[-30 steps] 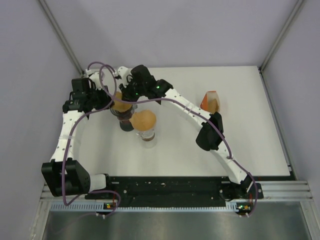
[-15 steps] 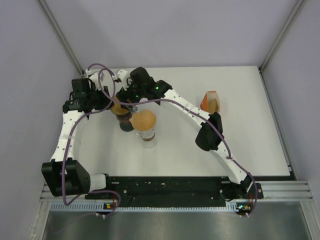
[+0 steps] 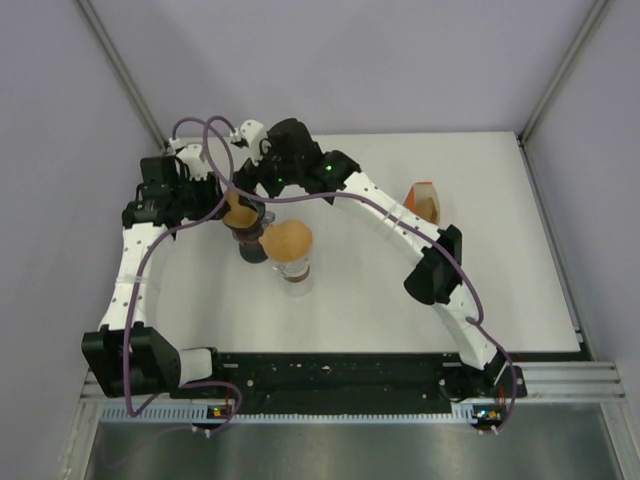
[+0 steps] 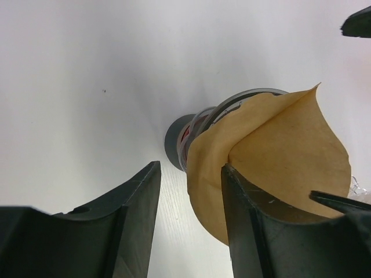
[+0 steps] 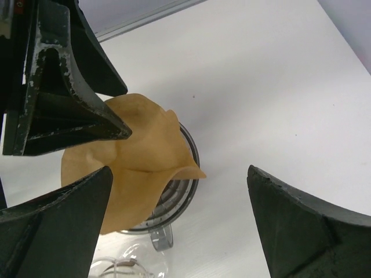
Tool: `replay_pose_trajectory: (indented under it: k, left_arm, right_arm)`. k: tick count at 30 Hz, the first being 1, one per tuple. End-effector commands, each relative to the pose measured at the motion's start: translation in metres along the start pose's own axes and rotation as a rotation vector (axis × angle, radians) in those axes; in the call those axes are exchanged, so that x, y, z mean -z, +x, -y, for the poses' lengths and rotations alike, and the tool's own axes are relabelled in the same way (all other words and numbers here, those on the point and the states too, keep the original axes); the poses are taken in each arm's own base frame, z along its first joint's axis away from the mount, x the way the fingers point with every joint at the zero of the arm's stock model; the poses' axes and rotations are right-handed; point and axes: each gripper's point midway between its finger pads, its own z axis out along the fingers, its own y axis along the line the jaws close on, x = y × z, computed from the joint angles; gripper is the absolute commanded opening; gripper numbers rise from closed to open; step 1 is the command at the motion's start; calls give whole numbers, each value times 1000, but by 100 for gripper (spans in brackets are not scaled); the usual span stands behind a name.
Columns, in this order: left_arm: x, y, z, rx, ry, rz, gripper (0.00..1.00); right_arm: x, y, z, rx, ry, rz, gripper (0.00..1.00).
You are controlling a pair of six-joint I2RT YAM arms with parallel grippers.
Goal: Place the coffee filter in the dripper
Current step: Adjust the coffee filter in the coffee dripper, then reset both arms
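Observation:
A brown paper coffee filter (image 4: pixel 284 162) sits crumpled and tilted in the clear dripper (image 4: pixel 233 104), spilling over its near rim. My left gripper (image 4: pixel 188 194) is open beside it; the filter's edge reaches into the gap and touches the right finger (image 4: pixel 255 231). My right gripper (image 5: pixel 179 174) hangs above the filter (image 5: pixel 136 153) and the dripper rim (image 5: pixel 192 165), jaws spread wide with nothing between them. From above, both grippers (image 3: pixel 222 200) (image 3: pixel 256 190) crowd the filter (image 3: pixel 240 212) at the table's back left.
A second brown filter (image 3: pixel 288 242) rests on a clear glass vessel (image 3: pixel 297 274) just right of the dripper. An orange-and-tan filter holder (image 3: pixel 422 202) stands at the back right. Grey walls close in behind and on the sides.
My right gripper has gone from nearly shut to wide open, let go of the filter and lifted back. The left jaws have widened. The filter stays in the dripper.

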Motion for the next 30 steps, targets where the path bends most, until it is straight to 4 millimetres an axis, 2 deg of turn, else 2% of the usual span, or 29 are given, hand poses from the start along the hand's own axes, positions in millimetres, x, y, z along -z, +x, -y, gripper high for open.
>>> replay_pose_trajectory:
  k: [1,3,4,7,10,12,15,17,18,20,21,23,24,25,27,30]
  left_arm:
    - [14,-22,7,-43,16,66,52]
    - [16,-25,7,-43,12,71,54]
    - [18,-26,6,-42,4,72,55]
    - [29,-40,4,-52,-30,104,60]
    - [47,-58,3,-63,-60,155,66]
    - [58,-70,1,-58,-78,191,69]
    - [73,-83,-14,-23,-150,234,70]
    - [84,-88,-32,31,-225,271,75]
    - [90,-90,-42,54,-264,290,78]
    - [97,-91,-62,93,-325,313,84]
    - [99,-89,-74,105,-371,322,85]
    - [100,-84,-93,118,-447,334,90]
    - [97,-80,-101,130,-467,333,90]
    - [94,-76,-105,143,-471,330,92]
    - [86,-69,-109,164,-466,324,93]
    - [74,-61,-116,248,-426,300,99]
  right_arm:
    - [53,-70,-11,52,15,174,99]
    - [63,-74,-7,56,36,180,99]
    - [75,-81,-5,58,49,197,99]
    - [102,-87,6,51,110,207,99]
    - [141,-81,35,18,245,195,99]
    - [178,-74,57,-15,334,194,99]
    - [241,-42,104,-123,513,176,99]
    - [294,-20,131,-201,639,194,99]
    - [313,-2,140,-223,693,182,99]
    - [355,28,152,-290,805,190,99]
    - [373,51,158,-322,857,172,99]
    - [411,78,161,-362,945,180,99]
    - [422,97,166,-388,983,161,99]
    - [437,109,166,-406,1017,166,99]
    - [453,146,174,-469,1085,129,99]
    - [455,180,174,-518,1123,99,99]
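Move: The coffee filter sits in the dark dripper, its middle about 6 cm right, 2 cm back and 5 cm below the left hand, and roughly 3 cm left, 5 cm back and 9 cm below the right. The dripper's middle is just under it, some 3 cm lower and 1 cm nearer the base. The glass dripper with another filter stands about 11 cm right of the first filter and 7 cm nearer the base. Right hand rises and sweeps about 50 cm rightward from the filter; left rises, opens, swings 12 cm left. ##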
